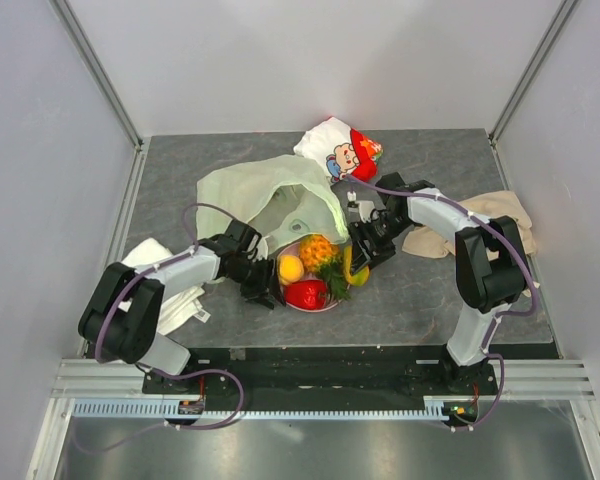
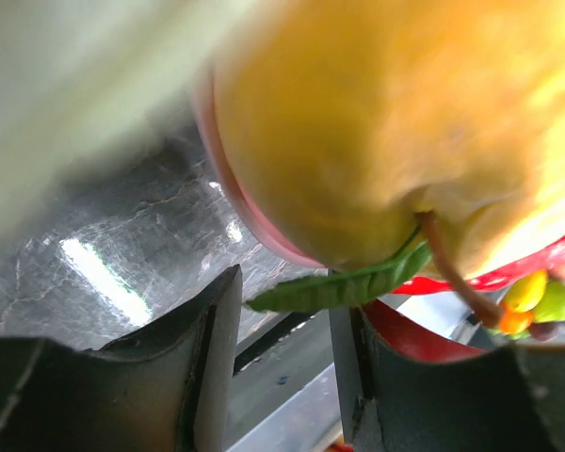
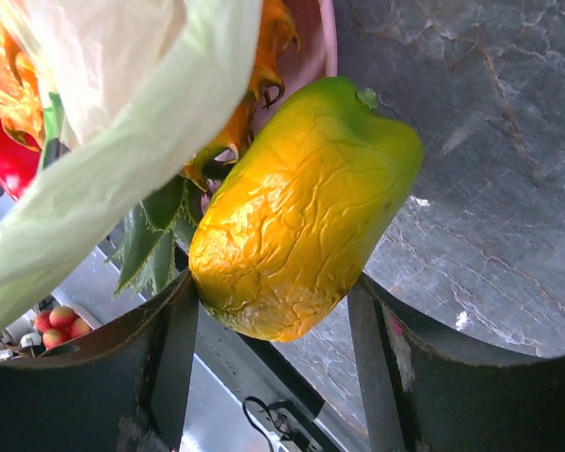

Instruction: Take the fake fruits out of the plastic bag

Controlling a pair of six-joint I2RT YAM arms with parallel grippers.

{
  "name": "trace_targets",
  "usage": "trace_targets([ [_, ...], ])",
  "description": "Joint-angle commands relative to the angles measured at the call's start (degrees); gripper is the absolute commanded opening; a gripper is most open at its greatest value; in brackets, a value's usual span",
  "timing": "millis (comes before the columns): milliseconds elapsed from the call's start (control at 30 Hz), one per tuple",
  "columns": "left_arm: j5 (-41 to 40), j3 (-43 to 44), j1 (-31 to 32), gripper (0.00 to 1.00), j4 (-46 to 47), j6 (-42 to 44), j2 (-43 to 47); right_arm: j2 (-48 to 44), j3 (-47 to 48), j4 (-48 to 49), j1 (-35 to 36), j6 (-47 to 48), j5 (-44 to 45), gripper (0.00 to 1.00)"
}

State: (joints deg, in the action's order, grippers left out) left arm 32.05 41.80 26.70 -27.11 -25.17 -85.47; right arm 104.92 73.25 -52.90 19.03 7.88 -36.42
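The pale-green plastic bag (image 1: 265,195) lies open behind a pink plate (image 1: 321,308). On the plate are a pineapple (image 1: 317,250), a yellow peach-like fruit (image 1: 291,267) and a red pepper piece (image 1: 306,293). My right gripper (image 1: 361,253) (image 3: 271,287) is shut on a yellow-green mango (image 3: 301,207) at the plate's right rim, both fingertips touching its sides. The bag's edge (image 3: 122,141) drapes over the pineapple (image 3: 264,56). My left gripper (image 1: 268,288) (image 2: 284,282) stands open at the plate's left side. The yellow fruit (image 2: 377,132) fills that view, and its green leaf (image 2: 348,284) crosses the gap.
A white-and-red cartoon pouch (image 1: 340,148) lies behind the bag. A beige cloth (image 1: 480,215) is at the right under my right arm. A white cloth (image 1: 158,272) lies at the left under my left arm. Grey walls close in three sides.
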Motion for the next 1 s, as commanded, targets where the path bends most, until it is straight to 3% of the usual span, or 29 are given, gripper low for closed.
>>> trace_targets([
  [0, -1.8, -0.4, -2.0, 0.49, 1.3, -8.2, 2.3, -0.9, 0.0, 4.0, 0.6, -1.8, 0.9, 0.22],
  [133, -5.8, -1.0, -4.3, 0.52, 2.3, -9.6, 4.1, -0.9, 1.8, 3.4, 0.6, -1.6, 1.3, 0.22],
  [333, -4.5, -1.5, -5.3, 0.47, 8.0, -12.3, 0.9, -0.7, 1.8, 3.0, 0.5, -1.8, 1.7, 0.22],
  [467, -3.3, -3.6, -5.3, 0.39, 11.2, -13.5, -0.5, -0.1, 1.7, 3.0, 1.1, -2.3, 1.2, 0.23],
  [800, -1.1, -5.0, -5.3, 0.02, 13.8, -15.6, -2.9, 0.8, 0.6, 5.5, 4.4, -7.0, 2.1, 0.24],
  [967, -0.5, -5.5, -5.3, 0.02, 13.8, -16.2, -2.6, 0.3, -1.4, 6.8, 5.2, -11.2, 2.2, 0.24],
])
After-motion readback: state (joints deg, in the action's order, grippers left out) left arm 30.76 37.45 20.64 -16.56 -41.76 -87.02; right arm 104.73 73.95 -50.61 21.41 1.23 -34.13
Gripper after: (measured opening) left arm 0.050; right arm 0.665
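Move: The plate's middle is about 7 cm ahead of the left hand and 9 cm to its right, slightly below, with the near-left rim close to the fingertips. On the plate, the peach sits roughly 8 cm ahead and 4 right, the red pepper 2 ahead and 7 right. From the right hand, already holding the mango, the plate's middle is some 11 cm left, 2 cm back and 5 below, the pineapple about 8 left and 1 ahead. Fingertips pinch the plate's left rim: the half-open left hand slides forward about 4 cm alongside it, turning some 20 degrees counter-clockwise, then sinks around 1 cm as its fingers close almost fully. The right hand keeps its grip on the mango at the plate's right edge and eases left by just over 1 cm. ##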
